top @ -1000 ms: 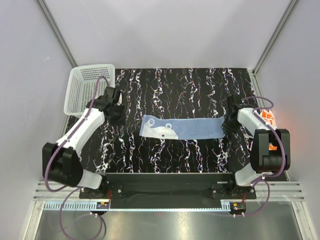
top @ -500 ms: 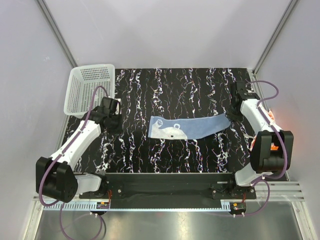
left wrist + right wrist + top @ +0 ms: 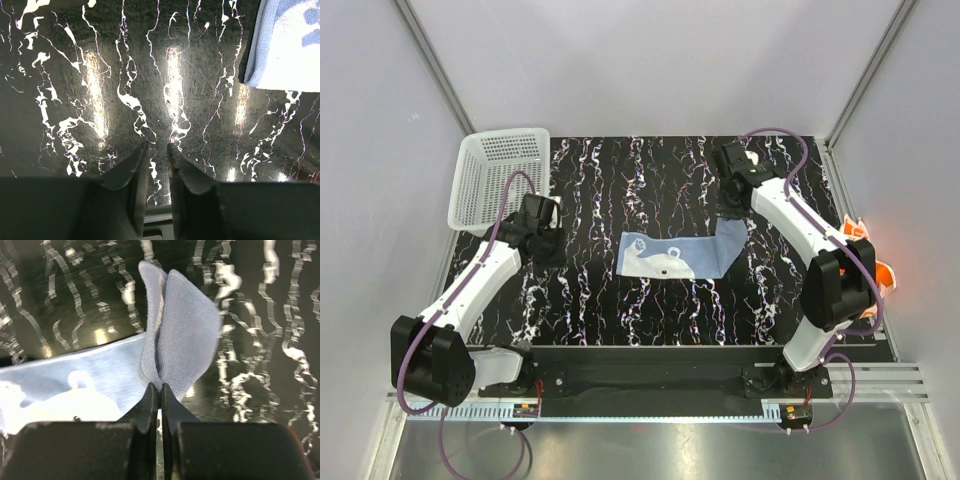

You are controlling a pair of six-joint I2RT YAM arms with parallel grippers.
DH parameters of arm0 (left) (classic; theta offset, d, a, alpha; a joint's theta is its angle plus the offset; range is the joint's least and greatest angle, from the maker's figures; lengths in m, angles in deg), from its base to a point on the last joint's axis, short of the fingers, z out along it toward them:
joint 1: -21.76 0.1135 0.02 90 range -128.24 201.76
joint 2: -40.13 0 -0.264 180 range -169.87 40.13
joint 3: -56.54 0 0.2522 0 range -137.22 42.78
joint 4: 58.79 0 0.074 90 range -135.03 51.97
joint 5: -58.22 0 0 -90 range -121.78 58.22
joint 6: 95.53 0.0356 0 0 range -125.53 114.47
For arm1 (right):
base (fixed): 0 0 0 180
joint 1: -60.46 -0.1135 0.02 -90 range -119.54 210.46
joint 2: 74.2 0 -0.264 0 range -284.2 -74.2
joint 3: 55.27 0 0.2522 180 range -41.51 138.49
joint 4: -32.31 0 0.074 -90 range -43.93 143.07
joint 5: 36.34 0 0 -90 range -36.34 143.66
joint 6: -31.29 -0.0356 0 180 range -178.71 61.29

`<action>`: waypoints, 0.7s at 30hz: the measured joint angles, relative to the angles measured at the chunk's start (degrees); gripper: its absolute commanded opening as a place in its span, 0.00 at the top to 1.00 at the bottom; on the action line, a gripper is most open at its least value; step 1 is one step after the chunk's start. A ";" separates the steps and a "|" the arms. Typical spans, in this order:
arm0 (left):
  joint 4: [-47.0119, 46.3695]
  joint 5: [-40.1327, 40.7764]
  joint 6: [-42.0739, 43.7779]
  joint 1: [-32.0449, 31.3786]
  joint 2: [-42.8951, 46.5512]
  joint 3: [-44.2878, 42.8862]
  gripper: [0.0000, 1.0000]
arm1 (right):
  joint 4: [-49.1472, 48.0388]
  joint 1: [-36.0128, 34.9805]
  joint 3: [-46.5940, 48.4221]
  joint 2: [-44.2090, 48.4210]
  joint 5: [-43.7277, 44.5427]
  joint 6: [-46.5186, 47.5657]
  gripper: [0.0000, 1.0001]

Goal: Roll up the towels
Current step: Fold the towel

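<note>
A light blue towel point(image 3: 670, 257) with a white animal print lies in the middle of the black marbled table. Its right end is lifted and pulled toward the back of the table. My right gripper point(image 3: 728, 216) is shut on that end; in the right wrist view the pinched cloth point(image 3: 185, 330) stands up in two folds above the fingertips point(image 3: 156, 386). My left gripper point(image 3: 548, 240) hovers low to the left of the towel, jaws a narrow gap apart with nothing between them point(image 3: 156, 145). The towel's corner point(image 3: 285, 45) shows at the top right of the left wrist view.
A white perforated basket point(image 3: 490, 178) stands at the table's back left corner. An orange and white thing point(image 3: 880, 272) shows at the table's right edge behind the right arm; it is mostly hidden.
The right gripper has carried the towel's right end up, back and to the left, so the long strip now bends upward at its right. The left gripper has barely moved.
</note>
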 measured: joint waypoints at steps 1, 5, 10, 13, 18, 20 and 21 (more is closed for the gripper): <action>0.00 0.00 0.00 0.00 0.02 0.00 0.72 | 0.26 -0.79 0.63 -0.61 -0.04 -0.11 1.00; 0.00 0.02 0.00 0.00 0.24 0.00 0.72 | 1.73 -4.94 4.59 -3.58 -0.22 -0.76 1.00; 0.00 0.04 0.00 -0.02 0.31 0.00 0.72 | 2.93 -9.60 9.70 -6.64 -0.39 -1.66 1.00; 0.00 0.04 0.00 -0.02 0.31 0.00 0.72 | 3.87 -12.57 12.72 -8.48 -0.46 -2.25 1.00; 0.00 0.04 0.00 -0.02 0.35 0.00 0.72 | 5.03 -17.03 16.48 -11.37 -0.35 -2.78 1.00; 0.00 0.04 0.00 -0.02 0.35 0.00 0.72 | 5.40 -18.64 17.14 -12.13 -0.33 -2.93 1.00; 0.00 0.04 0.00 -0.02 0.35 0.00 0.72 | 5.55 -19.41 17.42 -12.50 -0.31 -3.02 1.00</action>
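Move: Held shut on the blue towel's raised right end, the right hand has the left end of the same towel, where the fold is headed, some 26 cm to its left, 8 cm back and 12 cm below. The bear print lies between, about 13 cm left and 9 cm back; the white basket stands well beyond, roughly 59 cm left and 11 cm ahead. From the left hand, the towel's left end is about 17 cm right, 6 cm ahead and 9 cm below. Sweeping left at a nearly level height, the right hand carries the pinched end of the blue towel about 15 cm over the lying part towards the towel's left end, easing back some 2 cm only near the end. The wrist turns about 15 degrees counter-clockwise along the way, and the fingers stay shut on the cloth. ##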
